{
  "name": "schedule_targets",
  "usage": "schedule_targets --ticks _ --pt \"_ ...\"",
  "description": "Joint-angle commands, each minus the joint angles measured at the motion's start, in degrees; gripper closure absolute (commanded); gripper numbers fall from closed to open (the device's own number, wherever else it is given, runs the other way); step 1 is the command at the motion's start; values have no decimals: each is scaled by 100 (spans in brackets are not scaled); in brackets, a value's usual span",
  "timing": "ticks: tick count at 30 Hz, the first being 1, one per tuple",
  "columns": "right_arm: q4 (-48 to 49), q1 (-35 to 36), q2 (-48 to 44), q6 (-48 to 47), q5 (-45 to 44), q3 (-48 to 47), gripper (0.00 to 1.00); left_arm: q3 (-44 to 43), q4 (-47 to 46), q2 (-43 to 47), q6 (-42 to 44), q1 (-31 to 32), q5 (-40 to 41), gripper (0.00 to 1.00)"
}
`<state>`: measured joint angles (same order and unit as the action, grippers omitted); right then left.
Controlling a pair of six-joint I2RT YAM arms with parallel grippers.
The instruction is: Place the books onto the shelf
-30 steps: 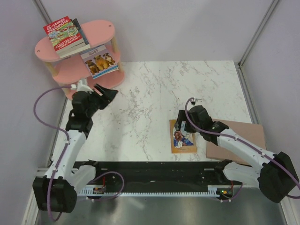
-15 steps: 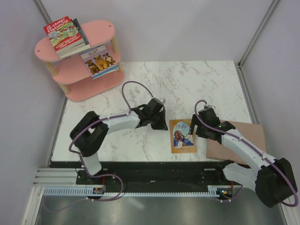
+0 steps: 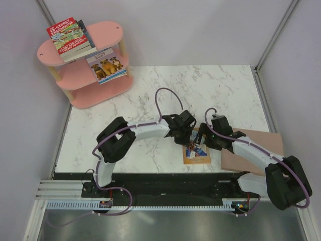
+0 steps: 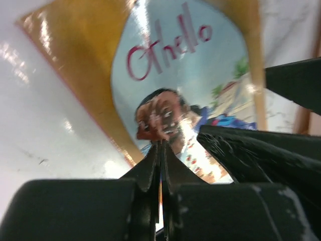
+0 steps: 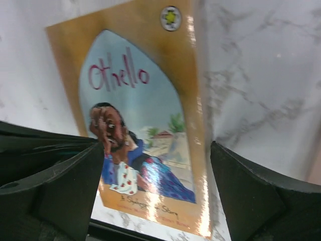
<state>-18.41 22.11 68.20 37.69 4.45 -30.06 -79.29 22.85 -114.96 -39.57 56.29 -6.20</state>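
Note:
An orange-tan "Othello" book (image 3: 198, 154) (image 4: 165, 75) (image 5: 135, 90) lies flat on the marble table. My left gripper (image 3: 186, 134) (image 4: 161, 143) reaches across from the left. Its jaws are shut, and their tips are over the face on the cover. My right gripper (image 3: 204, 140) (image 5: 156, 150) hovers over the same book, open, with one finger over the cover and the other by its right edge. The pink shelf (image 3: 108, 32) stands at the far left. A red treehouse book (image 3: 67, 32) lies on its top board and a puppies book (image 3: 107, 65) on the middle board.
A plain brown board (image 3: 256, 145) lies flat on the table just right of the Othello book, under the right arm. In the left wrist view, one of the right gripper's black fingers (image 4: 251, 150) sits close beside my left gripper. Grey walls enclose the table.
The left arm has swung from beside the shelf across the table to the Othello book, and its gripper has gone from open to shut. The right gripper has shifted slightly over the book.

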Motion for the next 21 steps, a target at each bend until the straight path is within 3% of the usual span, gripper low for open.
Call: schedule_targets --ticks 1,14,21 --pt "610 -5 132 36 951 290 6 -385 903 -245 195 5 470 98" --pt "857 -13 -2082 45 1111 493 8 -641 1107 -774 213 48 391 98" --pt "848 -5 -1495 1 1269 581 10 -790 1204 -879 266 92 409 98"
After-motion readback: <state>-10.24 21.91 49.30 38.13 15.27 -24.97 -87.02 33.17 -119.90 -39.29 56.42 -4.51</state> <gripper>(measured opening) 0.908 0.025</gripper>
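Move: Just right of the Othello book's middle is the open right gripper, with the book's middle about 3 cm to its left, level fore and aft, and some 2 cm below. The brown board lies beyond on the other side, its middle roughly 23 cm right of this hand and 4 cm nearer the base. From the shut left gripper, the same book's middle is about 3 cm to the right and 2 cm down. Keeping its shut fingertips on the pictured face, the left hand sinks about 1 cm and eases 1 cm left, pressing down on the cover. The right hand, fingers staying wide open, first nudges about 2 cm left against the book's right edge, then lifts some 8 cm clear, its fingers tilting forward and left. ##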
